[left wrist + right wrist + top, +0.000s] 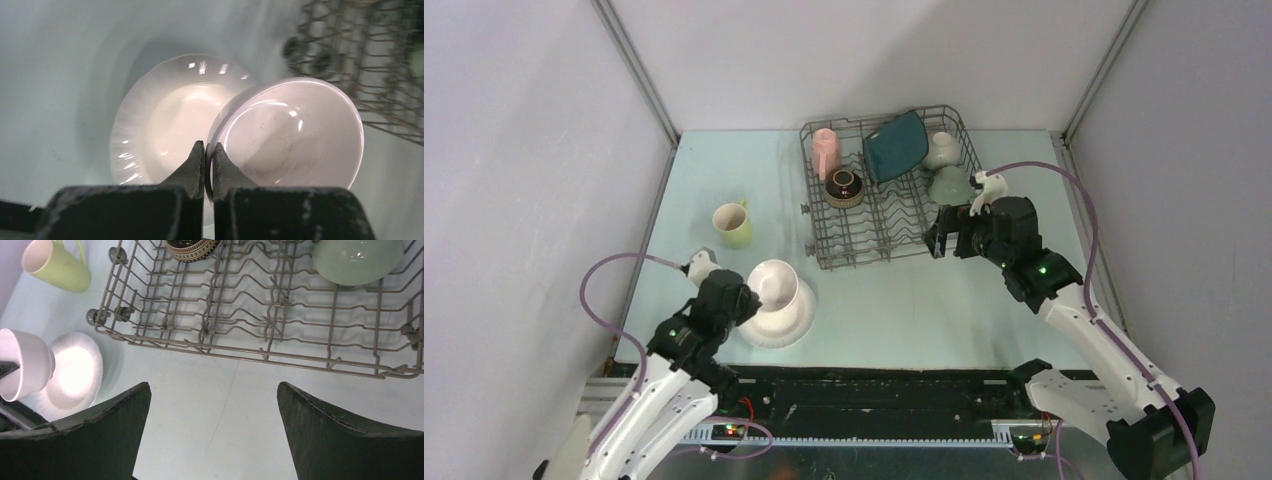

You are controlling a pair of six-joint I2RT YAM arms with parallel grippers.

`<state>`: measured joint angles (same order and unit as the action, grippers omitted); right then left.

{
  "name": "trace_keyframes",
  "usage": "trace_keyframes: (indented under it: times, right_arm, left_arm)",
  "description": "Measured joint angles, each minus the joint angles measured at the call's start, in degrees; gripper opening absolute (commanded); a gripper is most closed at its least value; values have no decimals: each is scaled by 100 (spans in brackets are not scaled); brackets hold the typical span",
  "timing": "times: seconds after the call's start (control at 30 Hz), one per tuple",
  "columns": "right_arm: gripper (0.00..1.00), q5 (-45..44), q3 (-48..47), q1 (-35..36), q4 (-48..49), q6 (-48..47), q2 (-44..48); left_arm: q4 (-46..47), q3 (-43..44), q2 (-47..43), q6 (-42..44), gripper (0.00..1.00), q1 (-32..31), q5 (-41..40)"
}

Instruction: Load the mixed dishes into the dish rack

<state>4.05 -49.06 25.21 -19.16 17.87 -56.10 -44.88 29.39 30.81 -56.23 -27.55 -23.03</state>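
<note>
My left gripper (209, 147) is shut on the rim of the white bowl (295, 135), holding it tilted just above the round white plate (165, 120), which lies on the table at front left (779, 322). The yellow-green mug (734, 223) stands on the table left of the dish rack (889, 215). The rack holds the pink mug (826, 150), brown bowl (844, 185), dark teal plate (896, 145), white bowl (941, 148) and pale green bowl (949, 183). My right gripper (214, 385) is open and empty over bare table by the rack's front right corner.
The rack's front rows of tines (240, 305) hold nothing. Grey walls enclose the table on the left, back and right. The right arm's cable (1064, 175) loops beside the rack's right side.
</note>
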Motion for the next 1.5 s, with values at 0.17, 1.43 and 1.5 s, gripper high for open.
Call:
trace_keyframes:
  times: [0.17, 1.43, 1.5]
  right_arm:
    - [100, 597, 0, -107, 0, 127, 59]
    - [94, 1687, 931, 2446, 3781, 2334, -339]
    - [89, 1543, 922, 2500, 3803, 2398, -474]
  left_arm:
    - [540, 31, -651, 656, 0, 0, 719]
    - [5515, -562, 614, -229, 0, -299, 3762]
    - [5490, -562, 649, -225, 0, -356, 3700]
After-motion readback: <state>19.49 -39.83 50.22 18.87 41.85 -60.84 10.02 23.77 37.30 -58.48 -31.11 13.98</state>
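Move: The left hand holds the white bowl by its rim, the bowl's middle 5 cm right and 3 ahead; the open right gripper it goes to meet is about 44 right, 10 ahead, 10 higher. The plate lies some 5 right, 2 ahead, 10 below; the rack's near left corner 17 right, 14 ahead. From the right hand, the bowl is roughly 39 left, 7 back, 10 below. Left hand swings the bowl about 16 cm right and up; the open right reaches left and back towards it. ##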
